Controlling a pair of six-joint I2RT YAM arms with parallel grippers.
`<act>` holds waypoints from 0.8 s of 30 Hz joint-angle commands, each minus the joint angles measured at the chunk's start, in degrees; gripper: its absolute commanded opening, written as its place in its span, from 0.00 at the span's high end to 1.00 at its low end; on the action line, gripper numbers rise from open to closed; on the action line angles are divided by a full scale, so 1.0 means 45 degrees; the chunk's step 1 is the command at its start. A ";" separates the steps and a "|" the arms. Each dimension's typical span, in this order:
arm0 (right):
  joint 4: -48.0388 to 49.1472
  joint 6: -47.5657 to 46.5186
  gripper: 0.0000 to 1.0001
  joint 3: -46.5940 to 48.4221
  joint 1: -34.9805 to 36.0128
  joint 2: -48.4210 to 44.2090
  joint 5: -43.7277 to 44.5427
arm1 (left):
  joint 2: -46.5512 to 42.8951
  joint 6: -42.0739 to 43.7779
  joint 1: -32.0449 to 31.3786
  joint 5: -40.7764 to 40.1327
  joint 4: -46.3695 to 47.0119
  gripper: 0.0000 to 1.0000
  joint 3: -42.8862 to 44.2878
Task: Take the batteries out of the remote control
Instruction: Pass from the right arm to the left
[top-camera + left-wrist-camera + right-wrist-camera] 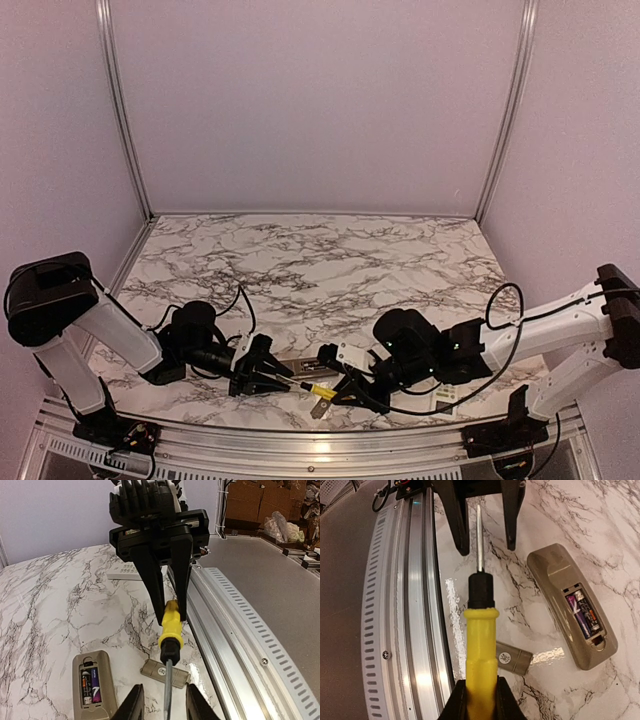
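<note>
The grey remote control [93, 687] lies face down on the marble with its compartment open. Two batteries [90, 686], one dark and one blue-purple, sit side by side inside; the batteries [583, 612] show in the right wrist view too, in the remote control [569, 602]. My right gripper [481, 692] is shut on the yellow handle of a screwdriver [481, 645], held level above the table. My left gripper [164, 704] stands open around the bare metal shaft, with a gap on each side. In the top view the left gripper [268, 375] and right gripper [347, 388] face each other.
The flat grey cover plate [165, 673] lies loose on the marble under the screwdriver, next to the aluminium rail [235, 615] at the table's near edge. A white remote [126, 571] lies behind the right gripper.
</note>
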 commanded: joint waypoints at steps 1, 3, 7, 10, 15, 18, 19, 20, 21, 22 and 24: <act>0.0359 -0.0175 1.00 0.0598 0.0111 0.0216 -0.0197 | 0.0252 0.0176 0.0050 0.0372 -0.0589 0.70 0.0295; 0.0397 -0.0177 1.00 0.0641 0.0122 0.0324 -0.0234 | 0.0252 0.0179 0.0053 0.0392 -0.0648 0.72 0.0334; 0.0383 -0.0173 1.00 0.0804 0.0122 0.0505 -0.0271 | 0.0286 0.0236 0.0033 0.0432 -0.0794 0.74 0.0405; 0.0383 -0.0175 1.00 0.0850 0.0098 0.0620 -0.0276 | 0.0282 0.0224 0.0017 0.0432 -0.0841 0.75 0.0437; 0.0517 -0.0172 1.00 0.0793 0.0111 0.0703 -0.0309 | 0.0325 0.0246 -0.0015 0.0413 -0.0921 0.79 0.0502; 0.0525 -0.0173 1.00 0.0791 0.0110 0.0768 -0.0316 | 0.0350 0.0252 -0.0032 0.0410 -0.1006 0.83 0.0558; 0.0533 -0.0172 1.00 0.0787 0.0109 0.0784 -0.0328 | 0.0350 0.0245 -0.0025 0.0410 -0.1028 0.85 0.0572; 0.0538 -0.0172 1.00 0.0779 0.0120 0.0800 -0.0334 | 0.0345 0.0262 -0.0019 0.0413 -0.1048 0.88 0.0573; 0.0537 -0.0172 1.00 0.0788 0.0109 0.0812 -0.0335 | 0.0350 0.0261 -0.0050 0.0413 -0.1068 0.92 0.0583; 0.0539 -0.0172 1.00 0.0794 0.0108 0.0816 -0.0352 | 0.0350 0.0273 -0.0042 0.0413 -0.1085 0.96 0.0592; 0.0530 -0.0177 1.00 0.0780 0.0116 0.0810 -0.0323 | 0.0369 0.0272 -0.0050 0.0418 -0.1124 1.00 0.0622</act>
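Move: The screwdriver, still gripped by its yellow handle in the right hand, has its middle about 6 cm right and 2 cm back of the left hand, level with it; its shaft already lies between the left fingers. From the right hand that middle is some 6 cm left and 2 cm ahead. Some 9 cm below the left hand, the open remote control lies 6 cm ahead and 5 cm right, the battery cover 2 cm back and 8 cm right. Nearly in place, the left hand shuts its partly open fingers, slowly and then quickly at the end, and pinches the metal shaft just short of the black collar, sinking not quite 1 cm. The right hand slides the screwdriver about 1 cm left, farther in between those fingers, then stays and keeps its grip on the yellow handle. ##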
